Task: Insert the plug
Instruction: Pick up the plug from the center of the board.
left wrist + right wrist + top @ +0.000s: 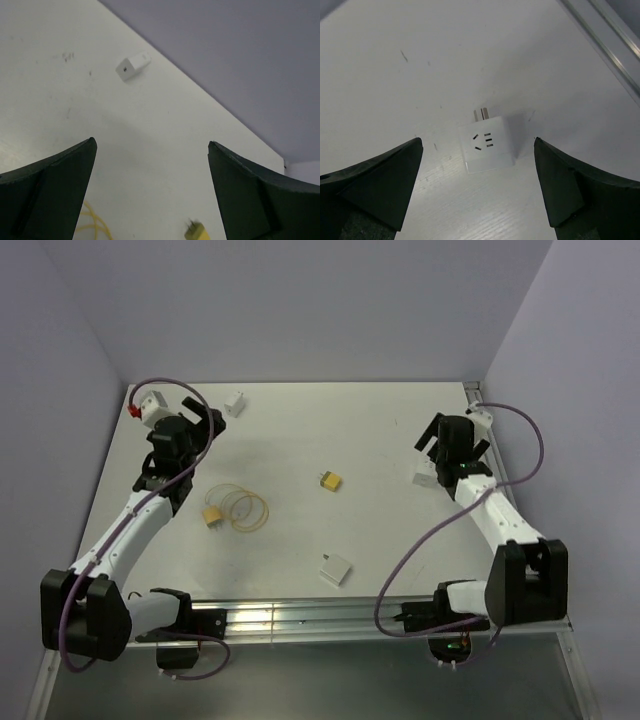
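A loose yellow plug (329, 481) lies mid-table. A second yellow plug (212, 517) sits at the end of a coiled yellow cable (243, 509). Under my right gripper (450, 452) a white socket adapter (425, 476) lies flat. In the right wrist view the adapter (486, 145) shows its slots facing up and its prongs pointing away, on the table between the wide-apart fingers of the open right gripper (478, 140). My left gripper (200, 418) hangs open at the far left. Below the left gripper (151, 142) is bare table, with a blurred yellow plug (196, 231) and a bit of cable (92, 224) at the bottom edge.
A small white block (236, 402) lies near the back wall, and the left wrist view shows a small white block (132, 66) too. Another white adapter (336, 568) rests near the front rail (300, 618). Purple walls close in the table on three sides.
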`<action>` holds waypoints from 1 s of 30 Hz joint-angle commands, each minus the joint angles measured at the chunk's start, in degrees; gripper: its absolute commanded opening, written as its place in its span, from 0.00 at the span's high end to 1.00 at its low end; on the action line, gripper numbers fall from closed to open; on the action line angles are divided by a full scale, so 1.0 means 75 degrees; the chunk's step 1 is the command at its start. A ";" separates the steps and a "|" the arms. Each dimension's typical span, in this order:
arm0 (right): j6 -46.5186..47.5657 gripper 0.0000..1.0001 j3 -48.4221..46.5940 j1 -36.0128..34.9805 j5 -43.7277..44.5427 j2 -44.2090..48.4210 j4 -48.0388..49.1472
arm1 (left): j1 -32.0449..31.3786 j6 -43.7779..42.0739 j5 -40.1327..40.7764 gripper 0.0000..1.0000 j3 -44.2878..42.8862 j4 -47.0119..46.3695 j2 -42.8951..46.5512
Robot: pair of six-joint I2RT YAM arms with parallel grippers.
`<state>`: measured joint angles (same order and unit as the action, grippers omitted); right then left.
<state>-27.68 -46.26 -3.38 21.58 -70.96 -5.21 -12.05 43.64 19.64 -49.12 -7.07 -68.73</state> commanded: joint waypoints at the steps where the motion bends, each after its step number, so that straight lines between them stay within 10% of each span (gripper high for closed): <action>1: -0.0142 0.02 -0.1154 0.0075 0.0099 -0.1070 -0.2151 | 0.0177 0.1095 -0.1302 0.01 -0.0038 0.1305 0.0665; 6: 0.0233 0.02 -0.1718 0.0110 -0.0625 -0.1542 -0.2399 | 0.0622 0.1976 -0.2546 0.01 0.0760 0.1014 0.1312; 11: 0.0246 0.08 -0.2011 0.0216 -0.0956 -0.2116 -0.2690 | 0.0437 0.0946 -0.4912 0.21 0.0129 0.0918 0.0412; 30: 0.0738 0.24 -0.1836 0.0216 -0.0863 -0.2797 -0.2598 | -0.2599 0.0873 -0.4294 0.23 -0.0493 0.1130 -0.1476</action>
<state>-23.35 -58.92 -2.09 13.89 -91.44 -24.91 -30.28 49.43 -13.41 -50.30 3.73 -79.18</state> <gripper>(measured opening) 0.769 0.771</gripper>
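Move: About 29 cm to the left hand's right, 5 cm back and 23 cm below sits the yellow plug; the cable coil is some 22 cm left of the plug and 7 cm nearer, the white adapter about 21 cm straight back from the plug. Almost beneath the right hand, some 12 cm down, 2 cm ahead and 1 cm left, lies the white socket block, with the yellow plug roughly 25 cm left of that hand, level with it fore and aft. Sweeping right about 21 cm, after first drawing back, the left hand heads for the yellow plug while coming back and sinking some 10 cm each, swinging clockwise about 45 degrees and tipping down. The right hand sinks roughly 10 cm onto the socket block's near side, pitching some 30 degrees downward. Both grippers narrow by about a quarter but stay open. ##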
